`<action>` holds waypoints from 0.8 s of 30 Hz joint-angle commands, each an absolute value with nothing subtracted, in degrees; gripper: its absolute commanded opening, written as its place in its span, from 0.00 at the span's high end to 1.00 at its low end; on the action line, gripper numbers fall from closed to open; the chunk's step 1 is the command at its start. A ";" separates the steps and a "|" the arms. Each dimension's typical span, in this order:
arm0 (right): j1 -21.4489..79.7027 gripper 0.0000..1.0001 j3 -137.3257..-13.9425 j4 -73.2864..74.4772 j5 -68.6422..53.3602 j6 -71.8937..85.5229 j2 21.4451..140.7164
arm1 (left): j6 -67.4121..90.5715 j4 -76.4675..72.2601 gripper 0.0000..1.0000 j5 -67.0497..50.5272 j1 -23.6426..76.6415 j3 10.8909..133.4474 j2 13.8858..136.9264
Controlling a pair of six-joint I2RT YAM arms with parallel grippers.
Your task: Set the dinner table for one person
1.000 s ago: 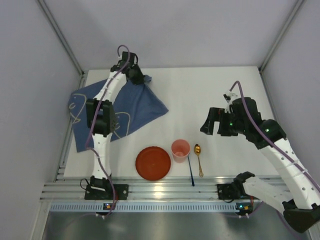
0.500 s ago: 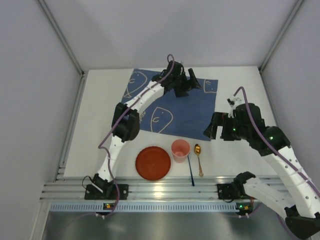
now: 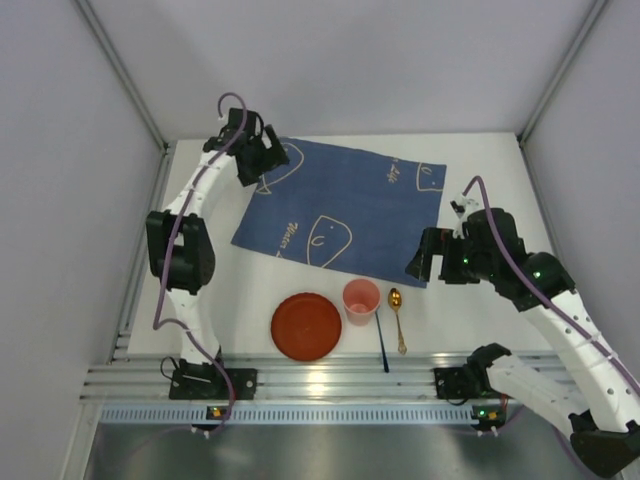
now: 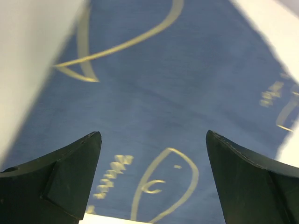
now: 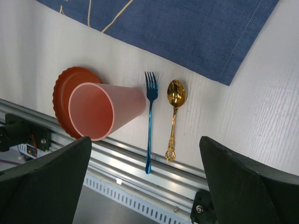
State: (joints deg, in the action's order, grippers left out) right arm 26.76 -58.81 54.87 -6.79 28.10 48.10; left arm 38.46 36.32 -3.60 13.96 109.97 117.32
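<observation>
A blue cloth [image 3: 345, 210] with cream line drawings lies spread flat on the white dinner table [image 3: 485, 180]. My left gripper [image 3: 256, 160] hovers open over the cloth's far left corner; in the left wrist view its fingers [image 4: 70, 172] are wide apart with only the cloth [image 4: 187, 93] below. My right gripper [image 3: 425, 262] is open above the cloth's near right corner, holding nothing. A red plate [image 3: 306, 325], an upright pink cup [image 3: 361, 300], a blue fork [image 3: 381, 340] and a gold spoon [image 3: 396, 315] sit in a row near the front edge.
The ribbed aluminium rail [image 3: 330, 380] runs along the near edge, just below the fork's handle [image 5: 148, 158]. Grey walls close in the table on the left, back and right. The right wrist view shows the cup [image 5: 105, 112], plate [image 5: 63, 93] and spoon [image 5: 174, 116].
The left gripper carried the bunched cloth from the left side to the middle, spread it flat, let go and swung back to its far left corner. The right arm barely moved.
</observation>
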 commanded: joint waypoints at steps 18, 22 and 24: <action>26.72 0.00 -58.01 53.09 -7.03 26.90 48.08 | 30.06 41.48 0.33 5.71 11.51 85.70 118.30; 26.72 0.00 -57.66 53.44 -6.68 26.72 47.29 | 30.50 41.05 0.67 4.66 11.51 83.32 118.13; 26.72 0.00 -57.13 53.35 -6.77 26.54 46.85 | 30.59 40.96 0.78 3.96 11.60 82.01 117.07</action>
State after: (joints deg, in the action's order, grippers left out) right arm 26.76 -57.36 54.65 -6.98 27.46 48.31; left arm 30.24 40.69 5.85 11.27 85.47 117.10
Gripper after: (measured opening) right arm 0.996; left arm 0.253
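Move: The blue placemat lies spread beneath my open left hand. The bit to pinch, just inside its left edge by the near corner, is about 11 cm back, 8 cm to the left and 17 cm down. The plate sits some 35 cm back and 3 cm right of my left hand, and the pink cup about 29 cm back and 17 cm right. From my right hand, that bit is roughly 21 cm ahead, 38 cm left and 20 cm down. I swing my left hand left, then sweep it down about 16 cm and back some 11 cm onto the placemat's left side near its near corner, tipping the fingers some 25 degrees further downward and rolling the hand's left side up. Once down, I draw the wide-open fingers most of the way together and pinch up a fold of cloth. ##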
